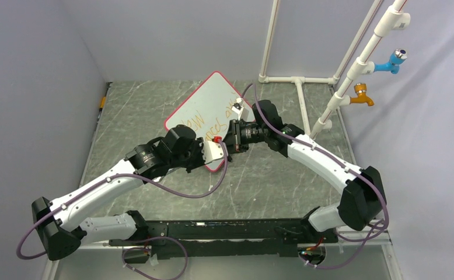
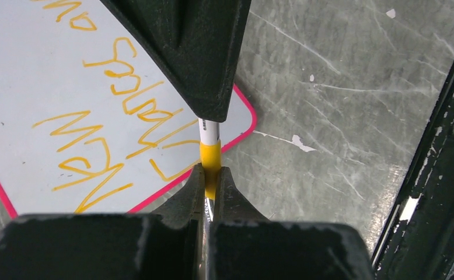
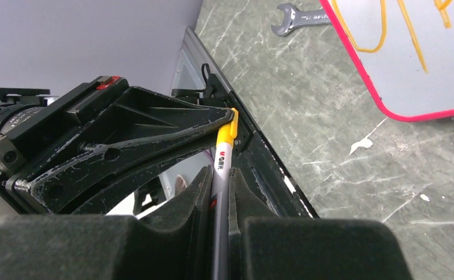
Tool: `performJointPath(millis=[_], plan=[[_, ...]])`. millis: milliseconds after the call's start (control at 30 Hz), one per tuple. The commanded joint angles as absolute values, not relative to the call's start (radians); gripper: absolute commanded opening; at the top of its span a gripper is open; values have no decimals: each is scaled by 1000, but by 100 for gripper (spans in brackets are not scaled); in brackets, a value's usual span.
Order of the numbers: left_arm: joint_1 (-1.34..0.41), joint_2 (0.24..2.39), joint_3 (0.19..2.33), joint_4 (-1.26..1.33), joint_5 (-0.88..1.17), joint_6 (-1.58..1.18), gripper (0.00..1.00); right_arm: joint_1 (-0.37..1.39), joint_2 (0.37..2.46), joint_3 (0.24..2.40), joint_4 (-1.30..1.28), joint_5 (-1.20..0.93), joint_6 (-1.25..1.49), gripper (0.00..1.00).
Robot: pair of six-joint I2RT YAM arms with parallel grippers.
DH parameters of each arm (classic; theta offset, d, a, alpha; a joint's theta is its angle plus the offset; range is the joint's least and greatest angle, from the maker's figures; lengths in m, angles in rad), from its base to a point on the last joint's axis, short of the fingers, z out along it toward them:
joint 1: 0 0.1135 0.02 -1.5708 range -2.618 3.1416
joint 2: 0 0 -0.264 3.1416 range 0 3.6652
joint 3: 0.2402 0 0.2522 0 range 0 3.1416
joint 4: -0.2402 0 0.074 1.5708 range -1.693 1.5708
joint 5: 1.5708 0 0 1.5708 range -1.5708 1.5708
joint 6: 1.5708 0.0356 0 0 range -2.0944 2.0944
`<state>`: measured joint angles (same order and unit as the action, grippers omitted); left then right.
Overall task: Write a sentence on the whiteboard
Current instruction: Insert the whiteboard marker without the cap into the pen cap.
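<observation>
The whiteboard (image 1: 210,96) lies tilted at the back middle of the table, with a red frame. The sentence (image 1: 204,121) runs across it in orange slanted lines, read close up in the left wrist view as handwriting (image 2: 114,111) on the whiteboard (image 2: 32,64). Both grippers meet over the board's near corner. My left gripper (image 2: 211,174) is shut on the yellow cap (image 2: 210,156) of a white marker (image 2: 209,130). My right gripper (image 3: 219,176) is shut on the marker's barrel (image 3: 221,160). From above, the left gripper (image 1: 220,146) and right gripper (image 1: 236,135) hide the marker.
A white pipe frame (image 1: 353,64) with a blue tap (image 1: 395,59) and an orange tap (image 1: 362,93) stands at the back right. A wrench (image 3: 297,17) lies beside the whiteboard (image 3: 423,58). A black rail (image 1: 224,228) runs along the near edge. Grey walls enclose the table.
</observation>
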<state>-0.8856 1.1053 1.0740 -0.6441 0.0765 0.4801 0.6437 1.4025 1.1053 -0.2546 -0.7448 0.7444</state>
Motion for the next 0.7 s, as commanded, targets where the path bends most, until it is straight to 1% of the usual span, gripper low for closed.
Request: performJointPath(millis=[0,200,233,400,467,567,667], plan=[[-956,1089,1107,-238,252,460,0,689,1422,1192,-89,-820,825,0],[-956,1087,1120,-316,176,479,0,683,1394,1235,-273,-700,686,0],[-956,1085,1122,-332,164,486,2,679,1384,1238,-300,-674,665,0],[-953,1069,1118,-398,99,486,23,657,1333,1232,-431,-505,577,0],[-951,1058,1111,-410,81,481,29,645,1312,1224,-469,-445,552,0],[-941,1043,1100,-428,56,475,41,631,1284,1211,-516,-352,526,0],[-916,1029,1093,-435,59,461,50,628,1263,1198,-555,-257,509,0]])
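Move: The pen cap is already on the marker and pinched between the left fingertips, right at the left hand point. From the right hand, which grips the marker's barrel, the cap lies about 4 cm to the left and 1 cm lower, level fore and aft. From the left hand, the whiteboard's middle is some 12 cm ahead and 13 cm below. The wrench is roughly 17 cm left, 6 cm back and 14 cm below. Forward and slightly up together, about 1 cm, go both hands, still gripping cap and marker; then the left fingers open to nearly half and that hand rises about 3 cm more, drifting right as its fingertips tilt up. The right hand keeps its grip and draws the marker away from the left fingers, about 4 cm right and a little forward, tipping its fingers down and turning clockwise, some 20 degrees in all. ##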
